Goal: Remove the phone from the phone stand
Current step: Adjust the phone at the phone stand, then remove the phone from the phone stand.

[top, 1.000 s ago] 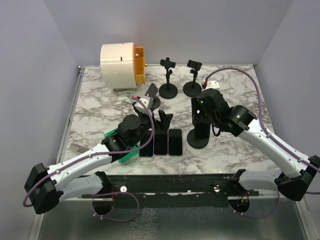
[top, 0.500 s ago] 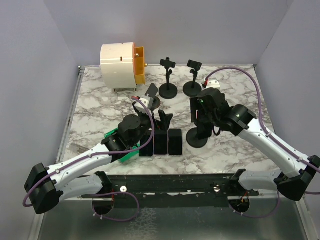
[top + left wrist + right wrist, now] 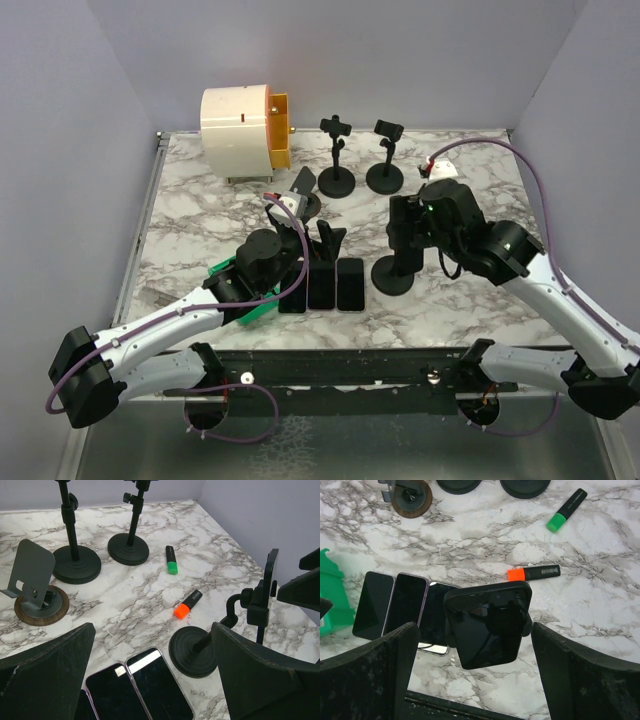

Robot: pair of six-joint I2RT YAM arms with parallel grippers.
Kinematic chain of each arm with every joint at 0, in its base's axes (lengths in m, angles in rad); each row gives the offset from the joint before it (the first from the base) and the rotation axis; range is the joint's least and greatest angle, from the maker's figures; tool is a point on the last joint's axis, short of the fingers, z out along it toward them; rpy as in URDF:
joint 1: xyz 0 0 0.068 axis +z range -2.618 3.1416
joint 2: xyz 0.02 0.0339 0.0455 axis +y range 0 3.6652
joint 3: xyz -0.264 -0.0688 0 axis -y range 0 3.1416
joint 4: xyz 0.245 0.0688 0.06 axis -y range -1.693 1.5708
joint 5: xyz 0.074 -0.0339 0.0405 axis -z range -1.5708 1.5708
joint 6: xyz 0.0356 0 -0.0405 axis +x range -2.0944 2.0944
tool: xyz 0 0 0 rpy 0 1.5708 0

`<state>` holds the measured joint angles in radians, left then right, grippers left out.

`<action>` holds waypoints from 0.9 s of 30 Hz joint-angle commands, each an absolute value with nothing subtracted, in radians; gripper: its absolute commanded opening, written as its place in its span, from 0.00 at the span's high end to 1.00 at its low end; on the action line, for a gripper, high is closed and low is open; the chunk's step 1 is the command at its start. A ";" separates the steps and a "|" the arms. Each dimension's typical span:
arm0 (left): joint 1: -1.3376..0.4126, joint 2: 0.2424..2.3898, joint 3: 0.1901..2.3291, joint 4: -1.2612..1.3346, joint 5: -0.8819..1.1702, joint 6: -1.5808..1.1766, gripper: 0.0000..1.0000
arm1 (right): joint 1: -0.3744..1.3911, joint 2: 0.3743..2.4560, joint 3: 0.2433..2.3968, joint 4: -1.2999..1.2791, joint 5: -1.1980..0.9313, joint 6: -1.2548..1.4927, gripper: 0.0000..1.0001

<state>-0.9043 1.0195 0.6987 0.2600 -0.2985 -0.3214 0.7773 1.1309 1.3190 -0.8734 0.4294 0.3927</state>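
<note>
A black phone [image 3: 487, 622] sits clamped in the phone stand [image 3: 393, 277], screen facing my right wrist camera. My right gripper [image 3: 474, 630] is open, its fingers [image 3: 375, 675] standing on either side of the phone without gripping it. In the left wrist view the phone [image 3: 271, 575] shows edge-on above the stand's round base [image 3: 197, 652]. From above, the right gripper [image 3: 408, 225] hovers at the stand's top. My left gripper [image 3: 322, 243] is open and empty over three phones [image 3: 321, 287] lying flat side by side.
Two empty black stands [image 3: 337, 180] [image 3: 385, 178] and a round wood-based holder [image 3: 300, 203] stand behind. A white and orange drum [image 3: 245, 122] sits far left. Green [image 3: 565, 511] and orange [image 3: 534, 573] markers lie near the stand. A green object [image 3: 240, 290] lies under the left arm.
The right gripper's jaws have spread wider and the right arm has shifted a little to the right. The phone stays in the stand. The left arm has not moved.
</note>
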 commanded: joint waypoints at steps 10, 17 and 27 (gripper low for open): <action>-0.902 1.032 0.688 0.261 -0.282 -0.330 0.01 | 0.707 0.948 1.237 -0.658 0.191 0.217 0.01; -0.903 1.036 0.685 0.262 -0.289 -0.325 0.01 | 0.707 0.878 1.227 -0.550 0.243 0.188 0.02; -0.904 1.058 0.684 0.264 -0.297 -0.326 0.01 | 0.707 0.867 1.217 -0.578 0.140 0.081 0.00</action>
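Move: The phone, clamped upright in its stand, is just past my open right fingertips, its middle about 2 cm ahead, 2 cm to the left and 6 cm below. The stand's round base is some 4 cm left of that hand, level with it, 18 cm down on the table. The orange marker lies 10 cm ahead, and the nearest lying phone 16 cm left and 2 cm back. From my left hand, the clamped phone is about 21 cm right and 2 cm ahead. With my right fingers already open and clear of the phone, I pull that hand up off the phone stand, about 8 cm in all and drawing back some 2 cm. On the way I tip the fingertips up by roughly 25 degrees and turn the wrist a little counter-clockwise, keeping the fingers wide and touching nothing. ##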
